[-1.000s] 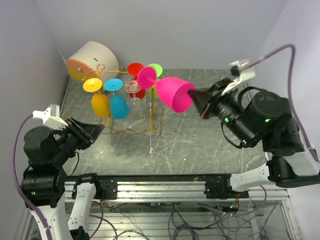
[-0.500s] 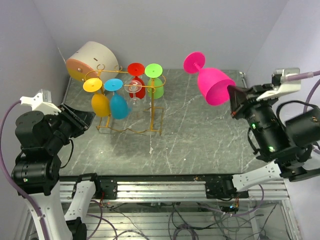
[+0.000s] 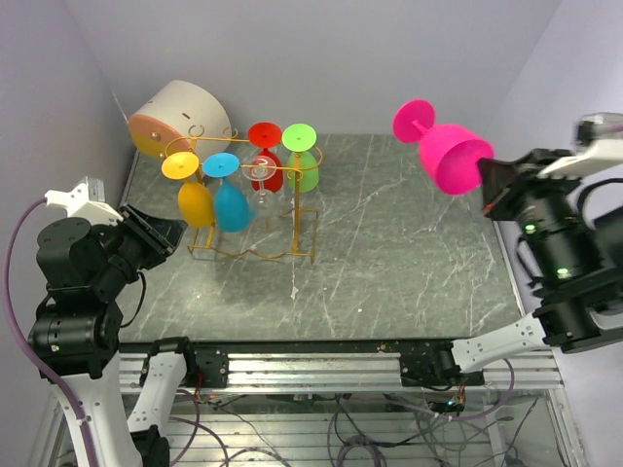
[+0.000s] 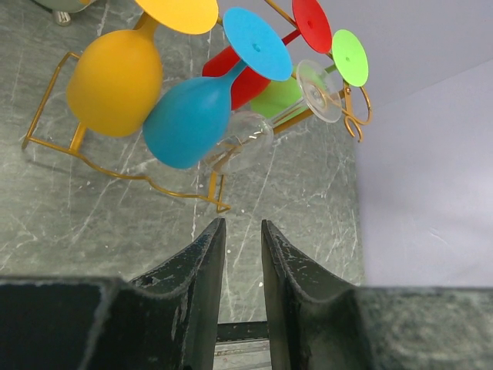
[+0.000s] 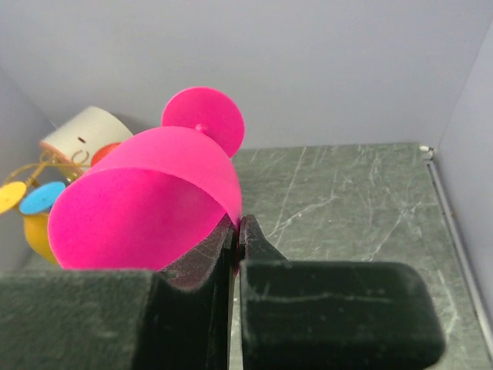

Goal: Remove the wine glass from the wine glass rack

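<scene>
A pink wine glass [image 3: 451,156] hangs tilted in the air above the table's right side, foot towards the back wall. My right gripper [image 3: 487,181] is shut on its rim; in the right wrist view the fingers [image 5: 237,225] pinch the wall of the pink wine glass [image 5: 146,200]. The gold wire wine glass rack [image 3: 295,222] stands at the left back, well apart from the pink glass. My left gripper [image 3: 175,232] hovers just left of the wine glass rack [image 4: 356,123]. Its jaws [image 4: 240,225] are open by a narrow gap with nothing between them.
On the rack hang a yellow glass [image 3: 195,202], a blue glass [image 3: 232,206], a clear glass [image 3: 261,180], a red glass [image 3: 265,136] and a green glass [image 3: 302,170]. A white-and-orange drum [image 3: 180,112] lies in the back left corner. Walls close in behind and on both sides.
My right arm has carried the pink glass from beside the rack out to the right and upward. The left arm has drawn back a little from the rack.
</scene>
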`<state>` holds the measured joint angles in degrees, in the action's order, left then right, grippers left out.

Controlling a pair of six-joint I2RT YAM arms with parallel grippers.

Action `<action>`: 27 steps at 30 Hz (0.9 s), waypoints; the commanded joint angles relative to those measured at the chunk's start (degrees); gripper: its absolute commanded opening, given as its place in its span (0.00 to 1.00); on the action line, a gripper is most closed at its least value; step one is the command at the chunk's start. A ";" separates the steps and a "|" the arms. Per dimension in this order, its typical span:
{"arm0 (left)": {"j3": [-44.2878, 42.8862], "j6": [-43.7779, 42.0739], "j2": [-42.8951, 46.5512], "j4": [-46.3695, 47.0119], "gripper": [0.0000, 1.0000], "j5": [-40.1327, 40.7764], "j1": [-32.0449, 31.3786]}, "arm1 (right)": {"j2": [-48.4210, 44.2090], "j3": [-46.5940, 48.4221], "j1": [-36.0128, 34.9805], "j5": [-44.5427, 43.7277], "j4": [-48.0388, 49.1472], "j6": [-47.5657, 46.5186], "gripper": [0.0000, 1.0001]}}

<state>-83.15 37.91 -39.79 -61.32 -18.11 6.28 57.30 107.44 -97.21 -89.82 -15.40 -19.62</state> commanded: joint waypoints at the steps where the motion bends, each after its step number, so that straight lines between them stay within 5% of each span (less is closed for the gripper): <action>1: 0.14 -0.80 1.11 1.60 0.36 1.31 0.35 | 7.52 1.65 -17.55 -9.62 -8.49 1.97 0.00; 4: 0.17 -0.57 1.59 1.60 0.36 1.14 0.39 | 7.77 -2.02 -15.88 -7.79 0.41 -4.98 0.00; 8: 0.36 -0.68 2.16 1.27 0.35 1.22 0.32 | 7.72 -18.93 -1.80 -1.60 45.44 -42.18 0.00; 10: 0.32 -0.84 2.38 1.00 0.35 1.15 0.35 | 11.22 -21.45 6.36 -0.70 55.70 -51.31 0.00; 13: -0.06 -1.25 2.82 0.17 0.35 1.80 0.28 | 14.99 -20.73 8.64 -0.06 69.05 -61.03 0.00; 23: 2.22 -0.13 4.24 1.12 0.35 0.25 0.30 | 17.47 -7.66 23.81 5.89 16.30 -19.08 0.00; 25: 2.82 0.41 4.43 1.91 0.35 -0.47 0.31 | 20.53 -3.49 31.33 11.59 -4.89 -4.50 0.00; 27: 3.04 0.41 4.41 1.87 0.35 -0.44 0.28 | 26.52 6.09 44.69 28.13 -28.44 14.89 0.00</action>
<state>-80.90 37.98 -35.83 -61.34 -17.63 6.28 75.75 102.61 -69.32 -83.05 0.43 -39.07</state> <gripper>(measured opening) 0.355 0.009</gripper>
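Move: The right hand already holds the pink wine glass by its rim, the glass's middle about 6 cm ahead, 4 cm left and 2 cm up. From this hand the rack's middle lies roughly 16 cm ahead, 33 cm left and 40 cm below; the green glass hangs some 20 cm ahead and 24 cm left, about 36 cm lower. The rack is about 14 cm ahead of the left hand, 13 cm right and 24 cm below. Still pinching the pink glass, the right hand swings 12 cm left, dipping and rolling, then arcs forward-right. ##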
